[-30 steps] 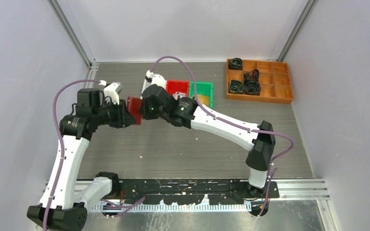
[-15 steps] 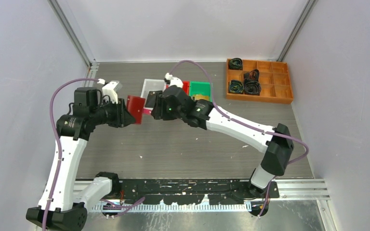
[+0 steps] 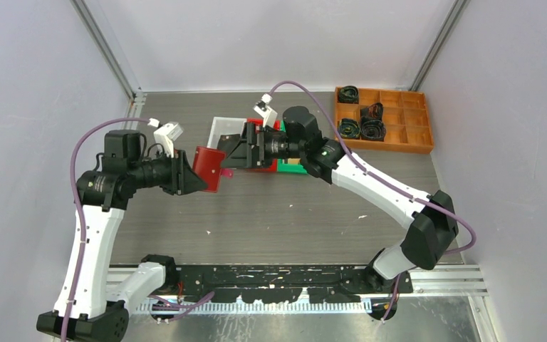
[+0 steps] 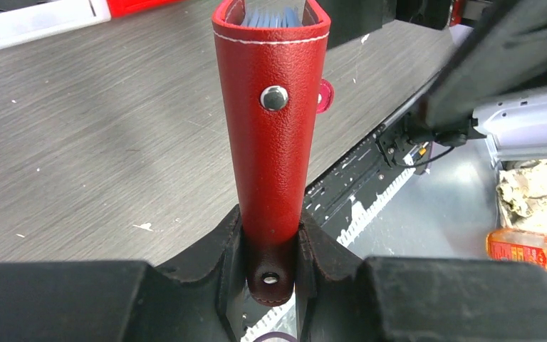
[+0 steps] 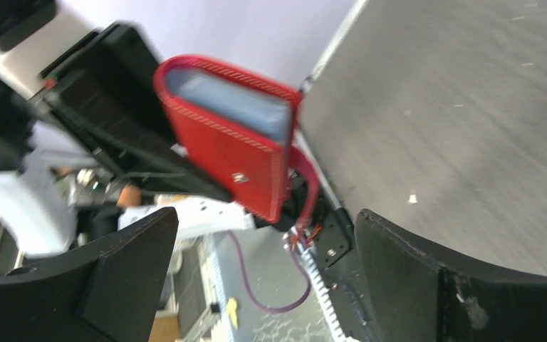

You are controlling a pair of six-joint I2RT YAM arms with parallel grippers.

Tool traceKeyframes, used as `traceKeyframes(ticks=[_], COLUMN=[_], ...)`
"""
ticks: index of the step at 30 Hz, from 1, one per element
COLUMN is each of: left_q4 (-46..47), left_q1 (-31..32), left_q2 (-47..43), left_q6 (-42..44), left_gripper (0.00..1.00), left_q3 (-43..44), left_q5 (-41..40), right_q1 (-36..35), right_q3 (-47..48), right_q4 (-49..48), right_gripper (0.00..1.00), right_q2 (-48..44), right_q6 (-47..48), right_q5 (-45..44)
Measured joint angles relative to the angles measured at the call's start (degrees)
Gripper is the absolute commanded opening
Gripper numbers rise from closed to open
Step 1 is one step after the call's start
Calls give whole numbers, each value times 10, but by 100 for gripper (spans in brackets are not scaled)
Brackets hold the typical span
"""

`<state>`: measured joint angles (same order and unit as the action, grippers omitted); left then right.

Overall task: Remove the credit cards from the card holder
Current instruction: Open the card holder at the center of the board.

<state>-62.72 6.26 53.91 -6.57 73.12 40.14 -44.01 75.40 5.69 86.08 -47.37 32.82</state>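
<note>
My left gripper (image 3: 189, 174) is shut on the bottom of the red card holder (image 3: 208, 166), holding it above the table with its open mouth toward the right arm. In the left wrist view the card holder (image 4: 274, 142) stands up between the fingers (image 4: 221, 249) of the left gripper (image 4: 271, 239), with pale blue credit cards (image 4: 274, 16) showing in its mouth. My right gripper (image 3: 238, 153) is open, a short way right of the holder, with nothing between its fingers. Its wrist view shows the card holder (image 5: 228, 153) with pale blue credit cards (image 5: 231, 100) inside, beyond the right gripper (image 5: 263, 242).
A white bin (image 3: 222, 128) sits just behind the right gripper, with a red bin (image 3: 263, 128) and a green bin (image 3: 298, 167) mostly under the right arm. An orange compartment tray (image 3: 399, 139) with dark coiled items stands at the back right.
The right gripper pulled a dark card out of the holder, moved right toward the bins and opened; the dark card lies in the white bin. The left arm shifted the holder slightly right.
</note>
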Motion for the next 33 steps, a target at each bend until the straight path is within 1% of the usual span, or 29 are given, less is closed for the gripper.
traceKeyframes(ticks=[3, 5, 8, 12, 19, 22, 24, 26, 28, 31, 33], left_q4=[-6, -7, -12, -14, -15, -17, -19, -23, -26, -28, -28], left_q1=[0, 0, 0, 0, 0, 0, 0, 0, 0, 0, 0], left_q2=[-1, -1, -2, -2, -2, -2, -2, -2, -1, 0, 0], left_q6=[0, 0, 0, -4, -10, -13, -17, -20, -23, -25, -24], left_gripper=[0, 0, 0, 0, 0, 0, 0, 0, 0, 1, 1], left_q3=[0, 0, 2, 14, 25, 33, 40, 43, 44, 44, 44], left_q5=[10, 19, 32, 54, 99, 114, 126, 128, 134, 143, 151], right_q1=[-6, -9, -14, -19, -21, -21, -21, -21, -21, -22, -22], right_q3=[3, 3, 3, 3, 3, 1, -2, -5, -12, -29, -38], right_q4=[-25, -34, -39, -38, -24, -22, -22, -31, -53, -74, -80], right_gripper=[99, 97, 91, 78, 67, 57, 46, 34, 25, 19, 16], right_q2=[0, 0, 0, 1, 2, 2, 2, 1, -4, -19, -30], right_q6=[-7, -8, -7, 0, 10, 14, 15, 13, 7, 1, 0], right_q5=[59, 83, 105, 118, 122, 123, 125, 135, 145, 155, 157])
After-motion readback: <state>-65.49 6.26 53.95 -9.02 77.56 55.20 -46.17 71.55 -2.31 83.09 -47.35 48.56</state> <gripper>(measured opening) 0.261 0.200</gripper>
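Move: The red card holder is in the left fingers; its middle lies about 3 cm ahead of the left hand point, 1 cm right and 3 cm above. From the open right hand, that middle is roughly 5 cm left, 2 cm back and 2 cm higher. The white tray is about 12 cm ahead of the right hand and 3 cm left, the red tray 12 cm ahead and 6 cm right, both nearly 30 cm below. Back towards the card holder's loose edge the right hand sweeps about 5 cm, turning counter-clockwise, then almost pauses as its wide-open fingers close, and eases slightly farther back and up until they pinch the edge by the strap. Meanwhile the left hand keeps its grip and carries the holder up about 4 cm, back and to the right, rolling a little clockwise. ##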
